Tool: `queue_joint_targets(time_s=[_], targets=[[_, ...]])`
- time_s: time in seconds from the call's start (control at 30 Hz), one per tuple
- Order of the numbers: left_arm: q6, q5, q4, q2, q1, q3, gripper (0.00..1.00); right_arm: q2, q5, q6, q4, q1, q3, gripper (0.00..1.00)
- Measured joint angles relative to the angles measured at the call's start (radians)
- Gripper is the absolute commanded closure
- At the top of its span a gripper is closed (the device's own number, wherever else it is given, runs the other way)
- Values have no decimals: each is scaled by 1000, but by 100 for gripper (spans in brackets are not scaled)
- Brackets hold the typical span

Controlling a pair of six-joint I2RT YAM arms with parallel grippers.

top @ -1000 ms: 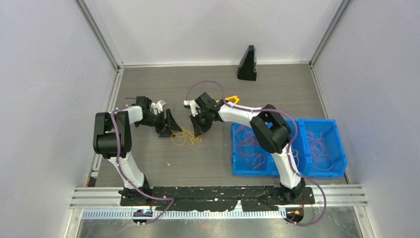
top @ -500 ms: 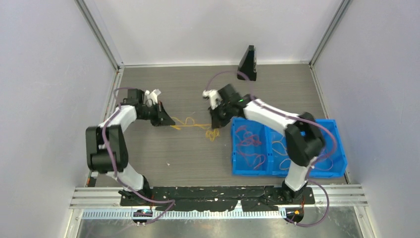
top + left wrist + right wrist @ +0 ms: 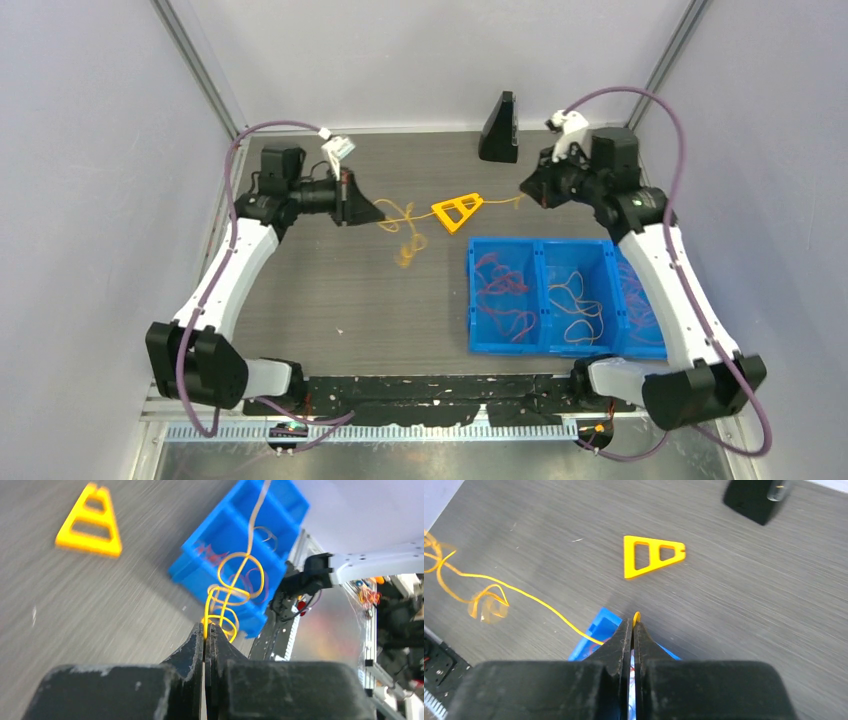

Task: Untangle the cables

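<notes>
A thin yellow-orange cable point(image 3: 408, 243) is stretched across the back of the table between my two grippers. It hangs in loose loops near the left end and passes over the yellow triangular frame point(image 3: 457, 210). My left gripper point(image 3: 375, 213) is shut on one end; in its wrist view the cable's coils point(image 3: 227, 595) spring from the fingertips point(image 3: 206, 628). My right gripper point(image 3: 522, 192) is shut on the other end, with a small loop of the cable point(image 3: 637, 616) poking out at its tips point(image 3: 634, 623). More red and orange cables point(image 3: 500, 295) lie in the blue bin point(image 3: 540, 241).
The blue bin has three compartments and stands at the right front. A black wedge-shaped block point(image 3: 500, 128) stands at the back wall, just left of the right gripper. White walls and metal rails close in the table on three sides.
Both arms have swung apart and toward the back, pulling the yellow-orange tangle out into a long strand. The left gripper has shut on it. The yellow triangle now lies uncovered.
</notes>
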Motion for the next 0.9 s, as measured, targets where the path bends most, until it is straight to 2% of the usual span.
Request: queue_joint_targets(time_s=[0.1,0.3,0.43,0.53,0.7,0.9], targets=[[-63,0,94,-18,-126,86,100,-101,24,-26,-62,-47,0,95],[-117,-23,231,-1,-343,264,100,-311,91,-84,-156,-55,-18,95],[-136,-43,299,108,-517,385,100,-386,180,-84,-231,-58,-30,95],[-148,-82,354,208,-615,413,100,-398,259,-55,-280,-61,-30,94],[-162,-173,398,381,-726,458,100,-431,351,38,-368,-143,-85,95],[-158,-282,480,550,-834,550,100,-454,384,163,-493,-264,-189,95]])
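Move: Both hands already pinch the yellow cable. The blue bin's middle compartment, where the cable is taken, lies about 43 cm right of the left hand, 5 cm back and 22 cm down; from the right hand it is roughly 17 cm right, 8 cm back and 26 cm down. The bin's left compartment is 8 cm back from the right hand and nearly level sideways; the yellow triangle lies 12 cm ahead and 10 cm left of the right hand. Both hands carry the yellow cable towards the middle compartment, left some 33 cm rightward, right 20 cm back-right. ##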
